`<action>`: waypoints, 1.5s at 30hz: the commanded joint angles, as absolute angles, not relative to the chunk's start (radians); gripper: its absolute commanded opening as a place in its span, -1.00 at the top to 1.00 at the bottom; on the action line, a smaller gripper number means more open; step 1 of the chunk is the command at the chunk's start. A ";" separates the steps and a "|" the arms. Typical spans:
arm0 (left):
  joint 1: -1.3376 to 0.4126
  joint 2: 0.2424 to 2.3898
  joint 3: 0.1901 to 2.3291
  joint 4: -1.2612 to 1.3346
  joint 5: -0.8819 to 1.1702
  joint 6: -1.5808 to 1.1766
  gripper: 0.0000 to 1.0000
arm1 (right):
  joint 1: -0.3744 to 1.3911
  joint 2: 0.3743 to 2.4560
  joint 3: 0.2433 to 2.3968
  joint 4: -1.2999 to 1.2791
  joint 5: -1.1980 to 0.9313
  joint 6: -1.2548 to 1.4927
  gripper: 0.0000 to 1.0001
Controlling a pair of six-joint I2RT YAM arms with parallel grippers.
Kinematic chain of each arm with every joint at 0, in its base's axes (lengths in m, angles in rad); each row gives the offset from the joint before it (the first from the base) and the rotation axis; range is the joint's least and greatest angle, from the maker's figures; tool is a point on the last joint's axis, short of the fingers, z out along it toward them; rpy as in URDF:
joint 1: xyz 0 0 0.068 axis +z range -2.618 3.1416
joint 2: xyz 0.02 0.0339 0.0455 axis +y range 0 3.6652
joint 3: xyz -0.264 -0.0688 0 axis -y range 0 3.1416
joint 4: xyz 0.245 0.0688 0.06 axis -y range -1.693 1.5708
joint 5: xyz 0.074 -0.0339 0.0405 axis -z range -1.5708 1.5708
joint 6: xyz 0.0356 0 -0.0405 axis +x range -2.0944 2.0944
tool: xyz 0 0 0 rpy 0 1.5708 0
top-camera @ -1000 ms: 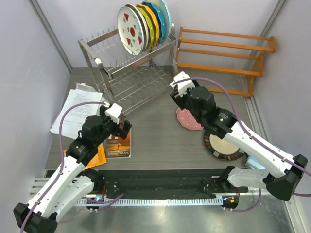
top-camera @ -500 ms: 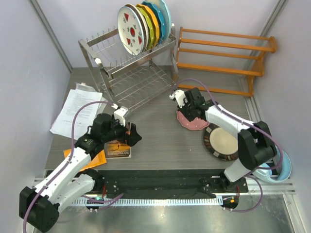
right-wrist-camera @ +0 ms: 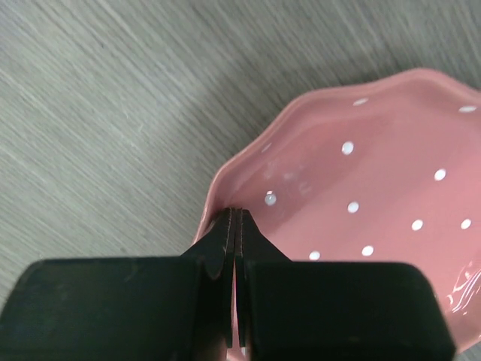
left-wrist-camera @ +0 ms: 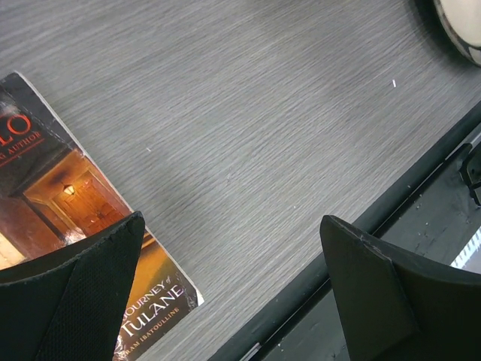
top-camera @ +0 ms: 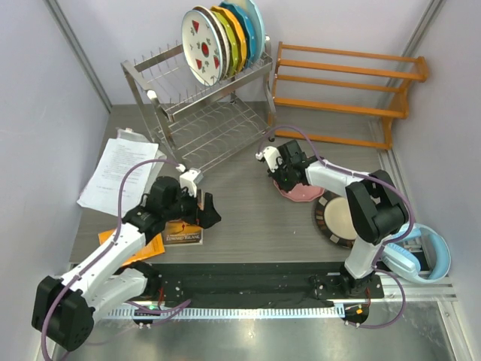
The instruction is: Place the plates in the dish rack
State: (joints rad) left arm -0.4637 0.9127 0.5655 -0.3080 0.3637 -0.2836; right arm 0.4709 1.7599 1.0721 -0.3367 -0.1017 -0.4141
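The pink polka-dotted plate lies flat on the table right of centre. My right gripper is shut, its fingers pressed together with their tips against the plate's left rim. I see no rim between them. A dark brown-rimmed plate with a beige centre lies just right of the pink one. The watermelon plate stands upright in the top tier of the steel dish rack. My left gripper hangs wide open over bare table beside a book, holding nothing.
Yellow-green, orange and blue plates stand behind the watermelon plate. A book, papers and an orange booklet lie at the left. An orange wooden shelf stands at the back right. A blue dish sits beyond the table's right front corner.
My right arm has come down onto the pink plate's left rim and its jaws have closed. The left arm has shifted slightly right over the book's edge, still open.
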 commanded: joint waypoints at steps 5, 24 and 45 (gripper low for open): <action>-0.468 1.026 0.609 -0.284 0.316 -0.428 -0.99 | 0.613 1.801 1.048 -0.391 -0.228 -0.350 0.98; -0.456 1.021 0.523 -0.172 0.311 -0.696 -0.79 | 0.694 1.661 1.182 -0.429 -0.216 -0.089 0.15; -0.591 1.445 0.552 0.166 0.250 -0.853 -0.41 | 0.219 1.738 1.052 -0.591 -0.684 -0.270 -0.04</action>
State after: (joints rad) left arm -0.5880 1.3914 0.5171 0.0929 0.2962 -0.8314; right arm 0.2256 1.6840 0.9947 -0.5636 -0.6083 -0.2089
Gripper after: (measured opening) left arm 0.720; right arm 0.515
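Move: The pink plate's middle lies about 6 cm to the right of the right hand and 2 cm farther out, 1 cm below; the shut fingertips are already just inside its left rim. The dark-rimmed plate is some 22 cm right and 13 cm back from that hand. From the left hand, the pink plate is about 27 cm right, 15 cm ahead and 11 cm below. Right fingers drag the plate about 18 cm back-left, hop to its right, half-opening; left hand descends 8 cm. ##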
